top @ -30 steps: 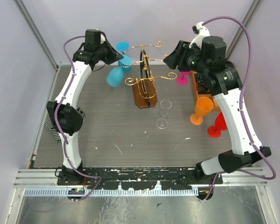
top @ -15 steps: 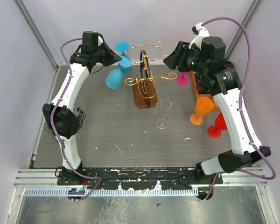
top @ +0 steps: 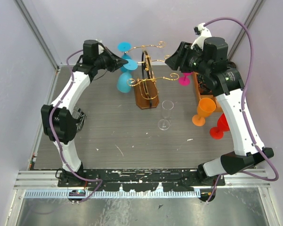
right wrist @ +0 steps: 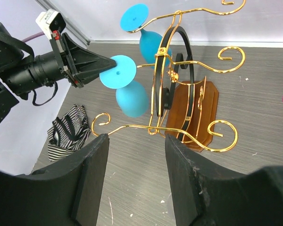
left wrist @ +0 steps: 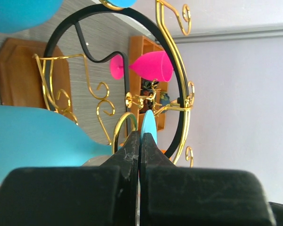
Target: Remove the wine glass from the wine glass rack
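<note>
The wine glass rack point(top: 148, 70) of gold wire stands on its brown base point(top: 146, 98) at the back middle. My left gripper point(top: 118, 64) is shut on the foot of a blue wine glass point(top: 124, 81) just left of the rack's wire arms. In the left wrist view the closed fingertips point(left wrist: 140, 136) pinch the blue foot's point(left wrist: 147, 123) edge, with the bowl point(left wrist: 33, 136) on the left. The right wrist view shows that foot point(right wrist: 118, 71) and bowl point(right wrist: 132, 99) beside the rack point(right wrist: 179, 70). A second blue glass point(top: 124, 47) hangs on the rack. My right gripper point(top: 172, 61) stands open and empty on the rack's right.
A pink glass point(top: 184, 78) is at the rack's right. A clear glass point(top: 166, 113) stands in front of the base. Orange point(top: 203, 110) and red point(top: 219, 127) glasses stand on the right. A striped cloth point(top: 78, 114) lies on the left.
My left gripper and the blue glass in it have moved right, closer to the rack. The right arm has not moved.
</note>
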`<state>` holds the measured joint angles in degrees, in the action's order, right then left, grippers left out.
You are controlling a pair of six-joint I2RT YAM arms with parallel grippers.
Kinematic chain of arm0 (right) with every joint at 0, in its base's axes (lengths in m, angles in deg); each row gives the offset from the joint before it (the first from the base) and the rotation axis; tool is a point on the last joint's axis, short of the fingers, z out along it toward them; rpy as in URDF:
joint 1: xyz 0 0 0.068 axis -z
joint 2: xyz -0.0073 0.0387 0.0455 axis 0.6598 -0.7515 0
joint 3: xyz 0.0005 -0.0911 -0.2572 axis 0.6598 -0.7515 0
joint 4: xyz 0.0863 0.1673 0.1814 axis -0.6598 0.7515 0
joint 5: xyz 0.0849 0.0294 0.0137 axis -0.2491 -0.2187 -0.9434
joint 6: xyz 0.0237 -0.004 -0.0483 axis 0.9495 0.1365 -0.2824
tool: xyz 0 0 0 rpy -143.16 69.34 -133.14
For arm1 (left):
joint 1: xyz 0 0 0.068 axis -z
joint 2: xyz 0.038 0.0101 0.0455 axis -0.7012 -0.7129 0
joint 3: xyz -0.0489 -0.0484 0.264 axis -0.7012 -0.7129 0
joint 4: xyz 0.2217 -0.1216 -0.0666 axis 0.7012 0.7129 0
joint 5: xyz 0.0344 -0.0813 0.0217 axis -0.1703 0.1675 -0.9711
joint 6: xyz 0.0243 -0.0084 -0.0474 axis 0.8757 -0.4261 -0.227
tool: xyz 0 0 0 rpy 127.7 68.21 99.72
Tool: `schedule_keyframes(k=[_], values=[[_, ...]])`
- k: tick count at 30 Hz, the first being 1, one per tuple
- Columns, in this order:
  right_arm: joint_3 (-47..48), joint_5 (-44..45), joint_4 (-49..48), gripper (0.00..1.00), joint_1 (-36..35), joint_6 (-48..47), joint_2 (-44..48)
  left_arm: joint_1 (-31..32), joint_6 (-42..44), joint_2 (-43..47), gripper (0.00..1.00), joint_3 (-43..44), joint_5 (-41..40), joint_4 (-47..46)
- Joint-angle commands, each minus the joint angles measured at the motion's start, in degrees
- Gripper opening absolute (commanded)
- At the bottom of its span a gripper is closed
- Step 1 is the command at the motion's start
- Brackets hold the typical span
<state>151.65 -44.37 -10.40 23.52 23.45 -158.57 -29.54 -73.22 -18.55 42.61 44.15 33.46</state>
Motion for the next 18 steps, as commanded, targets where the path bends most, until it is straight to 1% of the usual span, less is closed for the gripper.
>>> schedule_keyframes(k=[1, 7, 11, 14, 18], values=[[0.5, -1.0, -3.1, 0.56, 0.4, -0.3, 0.7, 0.3, -4.9, -0.6, 0.0, 0.1, 5.1, -8.7], [0.9, -1.4, -3.0, 0.56, 0.4, -0.1, 0.4, -0.1, -7.0, -7.4, 0.0, 7.0, 5.3, -16.5], [2.0, -1.2, -2.3, 0.57, 0.5, -0.2, 0.5, -1.7, -7.6, -10.7, 0.0, 10.5, 5.2, -17.6], [2.5, -1.0, -1.8, 0.56, 0.5, -0.6, 0.7, -4.2, -5.8, -9.4, 0.0, 9.5, 4.6, -16.3], [2.3, -0.8, -1.8, 0.57, 0.6, -0.7, 0.8, -8.3, -0.9, -3.1, 0.0, 4.5, 3.4, -13.5]])
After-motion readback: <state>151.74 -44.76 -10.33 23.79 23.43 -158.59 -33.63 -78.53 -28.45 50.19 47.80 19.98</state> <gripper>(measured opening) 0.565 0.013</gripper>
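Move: The left hand already grips the foot of the upside-down blue wine glass, whose middle hangs some 8 cm below it, about 1 cm right. The middle hook lies under that foot, about 2 cm back, 1 right and 3 below. The other blue glass hangs about 8 cm ahead, level sideways, 8 below; the rack's ring is 12 right, 4 back, 12 below. From the right hand, the held glass is roughly 14 cm ahead, 24 left, 20 below. Keeping its pinch, the left hand carries the glass about 6.5 cm forward, veering right then left past the middle hook. ##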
